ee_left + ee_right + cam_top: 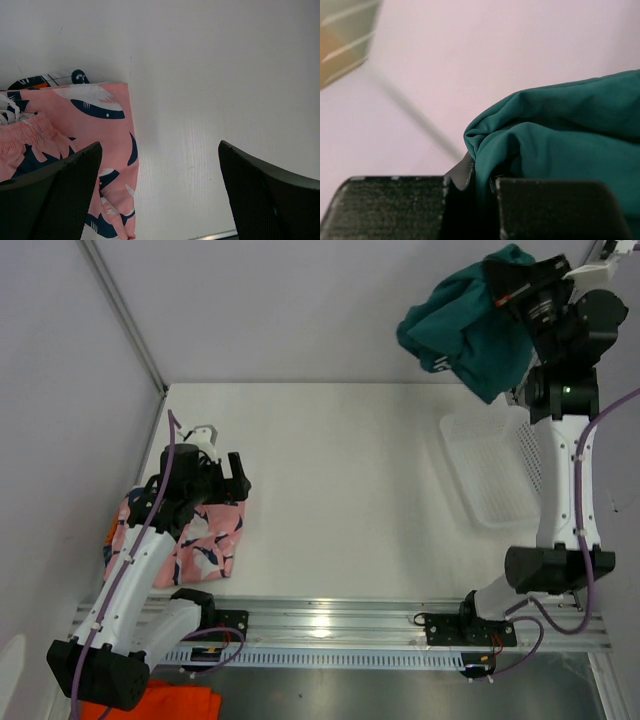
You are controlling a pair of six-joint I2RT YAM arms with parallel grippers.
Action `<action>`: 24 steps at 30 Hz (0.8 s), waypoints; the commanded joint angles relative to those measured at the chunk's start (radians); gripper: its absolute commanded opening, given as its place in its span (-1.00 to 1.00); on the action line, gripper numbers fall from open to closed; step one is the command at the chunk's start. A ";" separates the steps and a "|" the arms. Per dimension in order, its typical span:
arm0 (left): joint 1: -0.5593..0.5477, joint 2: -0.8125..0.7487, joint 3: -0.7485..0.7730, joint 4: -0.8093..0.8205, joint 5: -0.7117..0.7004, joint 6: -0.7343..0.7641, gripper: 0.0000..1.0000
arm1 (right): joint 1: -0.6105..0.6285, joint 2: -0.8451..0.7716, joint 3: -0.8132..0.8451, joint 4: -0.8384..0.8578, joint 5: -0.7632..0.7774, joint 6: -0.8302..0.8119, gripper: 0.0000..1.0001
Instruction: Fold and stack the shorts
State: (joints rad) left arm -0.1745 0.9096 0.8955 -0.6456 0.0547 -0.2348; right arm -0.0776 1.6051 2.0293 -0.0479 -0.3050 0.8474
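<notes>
Plain teal green shorts (462, 328) hang bunched in the air at the back right, above the table. My right gripper (510, 295) is shut on them; in the right wrist view the teal fabric (555, 135) is pinched between the two black fingers (395, 207). Pink shorts with navy-white sharks (212, 540) lie folded at the near left, seen up close as pink shark cloth (80, 130). An edge of the blue/orange/white print shorts (45, 80) peeks out behind them. My left gripper (160, 195) hovers open just right of the pink shorts' edge, over bare table.
A white plastic mesh basket (490, 468) stands on the right side of the table, below the hanging teal shorts. A bright orange cloth (150, 706) lies off the table at the bottom left. A metal rail (330, 618) runs along the near edge.
</notes>
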 commanded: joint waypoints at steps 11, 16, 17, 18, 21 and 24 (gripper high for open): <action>-0.006 -0.044 0.000 0.015 -0.050 0.012 0.98 | 0.202 -0.229 -0.187 -0.165 -0.456 -0.135 -1.00; 0.000 -0.089 0.002 0.006 -0.131 -0.018 0.98 | 0.461 -0.261 -0.277 -0.340 -0.491 -0.229 -1.00; 0.003 -0.095 0.005 0.003 -0.153 -0.020 0.98 | 0.499 -0.264 -0.323 -0.366 -0.477 -0.279 -1.00; 0.007 -0.101 0.006 0.000 -0.162 -0.026 0.98 | 0.571 -0.269 -0.345 -0.429 -0.456 -0.307 -1.00; 0.023 -0.118 0.002 0.003 -0.165 -0.029 0.98 | 0.648 -0.252 -0.392 -0.638 -0.337 -0.459 0.20; 0.023 -0.112 0.005 0.003 -0.148 -0.028 0.98 | 0.641 -0.237 -0.417 -0.797 0.039 -0.530 0.99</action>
State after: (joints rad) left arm -0.1589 0.8017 0.8955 -0.6533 -0.0776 -0.2520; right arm 0.5793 1.3830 1.6249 -0.6357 -0.5976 0.4641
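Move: The right hand holds the bunched teal shorts high up; the bare middle of the table, where they are headed, lies about 18 cm back, 29 cm left and nearly 60 cm below it. The white basket sits some 8 cm back and 15 cm right of that hand, 55 cm down; the pink shorts about 28 cm back and 70 cm left. From the left hand, the middle of the table is level ahead, 30 cm right and 18 cm below. Back and to the left in a fast fling, with a brief check partway, then on left while dropping steeply, the right hand carries the teal shorts from over the basket side towards the table's middle, about 25 cm left. It swings round counter-clockwise some 50 degrees, tips down, and its fingers open wide at the end, letting go. The left hand shifts a few centimetres left and up, open and empty. ##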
